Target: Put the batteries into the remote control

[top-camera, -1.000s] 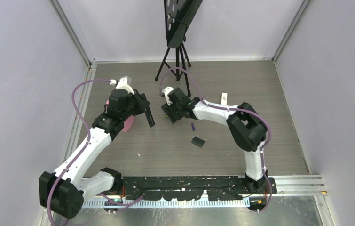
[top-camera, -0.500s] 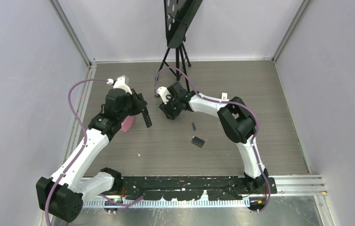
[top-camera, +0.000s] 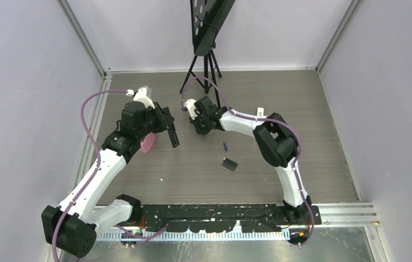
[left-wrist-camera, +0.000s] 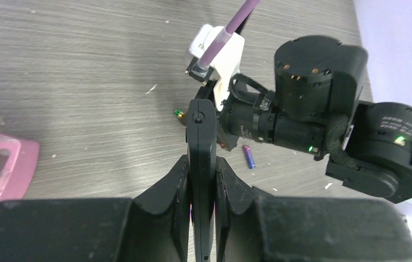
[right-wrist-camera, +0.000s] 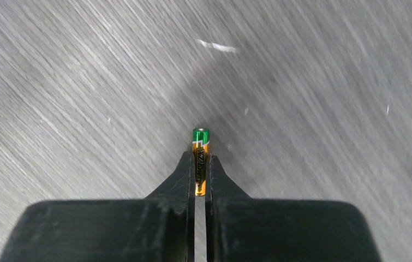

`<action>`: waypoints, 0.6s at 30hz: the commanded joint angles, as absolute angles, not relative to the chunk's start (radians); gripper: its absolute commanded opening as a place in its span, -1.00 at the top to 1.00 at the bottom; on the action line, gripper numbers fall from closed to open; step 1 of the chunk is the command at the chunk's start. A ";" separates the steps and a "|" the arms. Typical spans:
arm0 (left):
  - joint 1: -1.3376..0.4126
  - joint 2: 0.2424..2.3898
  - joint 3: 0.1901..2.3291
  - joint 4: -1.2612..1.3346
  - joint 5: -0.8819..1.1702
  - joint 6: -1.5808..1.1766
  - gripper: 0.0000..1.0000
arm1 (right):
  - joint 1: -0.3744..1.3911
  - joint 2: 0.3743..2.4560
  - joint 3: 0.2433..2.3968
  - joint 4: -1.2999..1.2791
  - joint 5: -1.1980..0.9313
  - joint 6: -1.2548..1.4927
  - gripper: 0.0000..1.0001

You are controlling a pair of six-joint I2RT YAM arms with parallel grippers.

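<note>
The black remote control [left-wrist-camera: 201,136] stands edge-on between the jaws of my left gripper [left-wrist-camera: 202,174], which is shut on it above the left middle of the table [top-camera: 172,135]. Just right of it, my right gripper [top-camera: 202,127] is low over the wood. In the right wrist view it is shut [right-wrist-camera: 200,166] on an orange-yellow battery [right-wrist-camera: 200,155]. The battery's green tip sticks out past the fingertips. A purple battery [top-camera: 225,146] lies loose on the table, also seen from the left wrist [left-wrist-camera: 248,156].
A small black cover piece [top-camera: 230,164] lies near the purple battery. A pink package [top-camera: 148,143] lies under the left arm. A black tripod [top-camera: 206,63] stands at the back, and a small white piece [top-camera: 260,113] lies behind the right arm.
My right gripper has gone from open to shut on the orange-yellow battery and has shifted slightly on the table. The left gripper still holds the remote, almost unmoved.
</note>
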State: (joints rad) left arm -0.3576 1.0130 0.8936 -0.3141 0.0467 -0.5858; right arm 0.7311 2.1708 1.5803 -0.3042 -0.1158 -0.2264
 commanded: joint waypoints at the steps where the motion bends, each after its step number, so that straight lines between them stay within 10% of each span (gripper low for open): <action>1: -0.351 1.020 0.891 -0.179 0.167 -0.581 1.00 | 0.734 2.026 1.428 -0.194 0.039 -0.021 0.99; 18: -0.353 1.143 0.795 0.346 0.475 -1.008 1.00 | 0.878 1.223 0.947 0.216 0.205 0.501 0.99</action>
State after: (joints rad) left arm -0.3576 1.1080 0.8219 0.0917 0.3908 -0.8009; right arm 0.7963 1.3071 0.9836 0.0654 0.1181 0.3626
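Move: The right fingers, low at the table, already pinch the orange battery; the remote control in the left hand lies about 9 cm to their left, 10 cm back and 20 cm higher. On the table, the purple battery lies some 13 cm right and 6 cm back of the right hand, the battery cover roughly 15 cm right and 14 cm back. From the left hand, the orange battery is about 8 cm ahead, 9 cm right and 20 cm below. With the orange battery kept in its shut fingers, the right hand first skims right and back low over the table, then climbs steeply to some 22 cm up, still drawing back (about 8 cm in all), towards the remote's height, while it rolls its left side up by about 40 degrees and swings clockwise. The left hand keeps its grip on the remote and brings it about 7 cm right and a little up towards the right hand, rolling its left side down and turning clockwise. ##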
